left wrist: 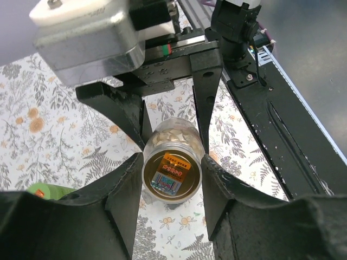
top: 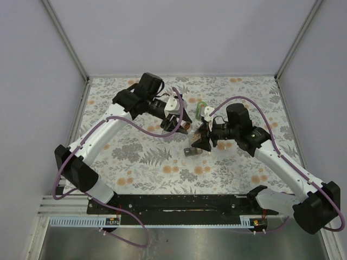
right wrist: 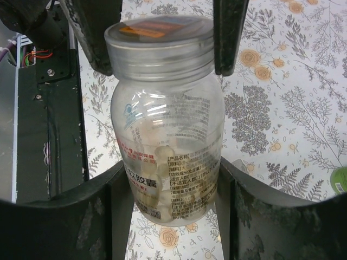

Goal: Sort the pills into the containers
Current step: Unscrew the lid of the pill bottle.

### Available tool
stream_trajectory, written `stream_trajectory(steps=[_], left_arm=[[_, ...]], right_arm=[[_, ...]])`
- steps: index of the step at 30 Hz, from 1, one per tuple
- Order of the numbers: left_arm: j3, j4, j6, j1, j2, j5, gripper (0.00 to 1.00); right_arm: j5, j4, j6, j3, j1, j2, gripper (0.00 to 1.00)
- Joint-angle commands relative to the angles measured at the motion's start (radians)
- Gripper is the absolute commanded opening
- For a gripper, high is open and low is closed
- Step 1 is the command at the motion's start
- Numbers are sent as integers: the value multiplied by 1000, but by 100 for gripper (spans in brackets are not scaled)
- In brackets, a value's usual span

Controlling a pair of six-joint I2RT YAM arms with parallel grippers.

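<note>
A clear plastic pill bottle [right wrist: 165, 135] with printed labels hangs above the table between my two grippers. Pale round pills [right wrist: 162, 154] lie inside it. My right gripper [right wrist: 169, 179] is shut on the bottle's lower body, with a finger pressed against each side. The grey screw lid [left wrist: 171, 176] carries an orange sticker, and my left gripper [left wrist: 171, 168] is shut around it with both pads touching its rim. In the top view the two grippers, left [top: 181, 123] and right [top: 201, 134], meet tip to tip over the middle of the table with the bottle [top: 190, 128] between them.
A small grey object [top: 191, 152] lies on the floral tablecloth just in front of the grippers. A green item [top: 201, 105] sits behind them. The black rail [top: 184, 203] with the arm bases runs along the near edge. Walls enclose both sides and the back.
</note>
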Motion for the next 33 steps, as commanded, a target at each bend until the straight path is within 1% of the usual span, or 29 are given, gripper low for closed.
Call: stream_trajectory(steps=[1, 3, 4, 8, 10, 13, 16, 26, 31, 33], left_arm=[[-137, 321, -337, -2, -112, -34, 30], [-235, 497, -489, -7, -161, -107, 29], [-266, 561, -552, -11, -181, -141, 28], [-299, 662, -746, -30, -192, -296, 26], [-323, 722, -846, -41, -205, -342, 26], [-323, 750, -924, -57, -203, -419, 26], [-327, 770, -1008, -64, -200, -468, 23], [-330, 732, -1081, -93, -206, -641, 13], [-303, 684, -1124, -114, -203, -730, 4], [-292, 666, -1153, -128, -197, -758, 3]], right_arm=[[48, 75, 14, 24, 2, -30, 0], [72, 89, 23, 22, 2, -30, 1], [83, 95, 28, 20, 2, -30, 1], [121, 119, 49, 19, 2, -31, 1], [144, 127, 56, 20, 1, -31, 1], [172, 139, 63, 19, 2, -36, 1], [197, 148, 68, 16, 2, -42, 0], [244, 167, 80, 10, 2, -54, 0], [278, 178, 92, 11, 2, -56, 0], [296, 184, 96, 11, 1, -57, 0]])
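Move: The left fingers already pinch the lid at their tips, and the pill bottle's body, held low by the right hand, sits some 6 cm below them and about 3 cm to the right, level with them fore and aft. From the left hand, the green bottle stands roughly 17 cm ahead, 8 cm right and 20 cm down; the small tray lies about 24 cm down, 4 cm right and 1 cm ahead. From the right hand, the lid is some 6 cm up, 3 cm left and 0 cm ahead. Keeping its pinch on the lid, the left hand swings its wrist counter-clockwise by over 40 degrees to unscrew the lid, so its fingers go from pointing right and a little back to right and somewhat forward, while it travels about 5 cm forward and slightly right. The right hand keeps its grip round the bottle's body and holds against the twist, going forward with the left at much the same pace and a little right while it yaws about 15 degrees clockwise. ##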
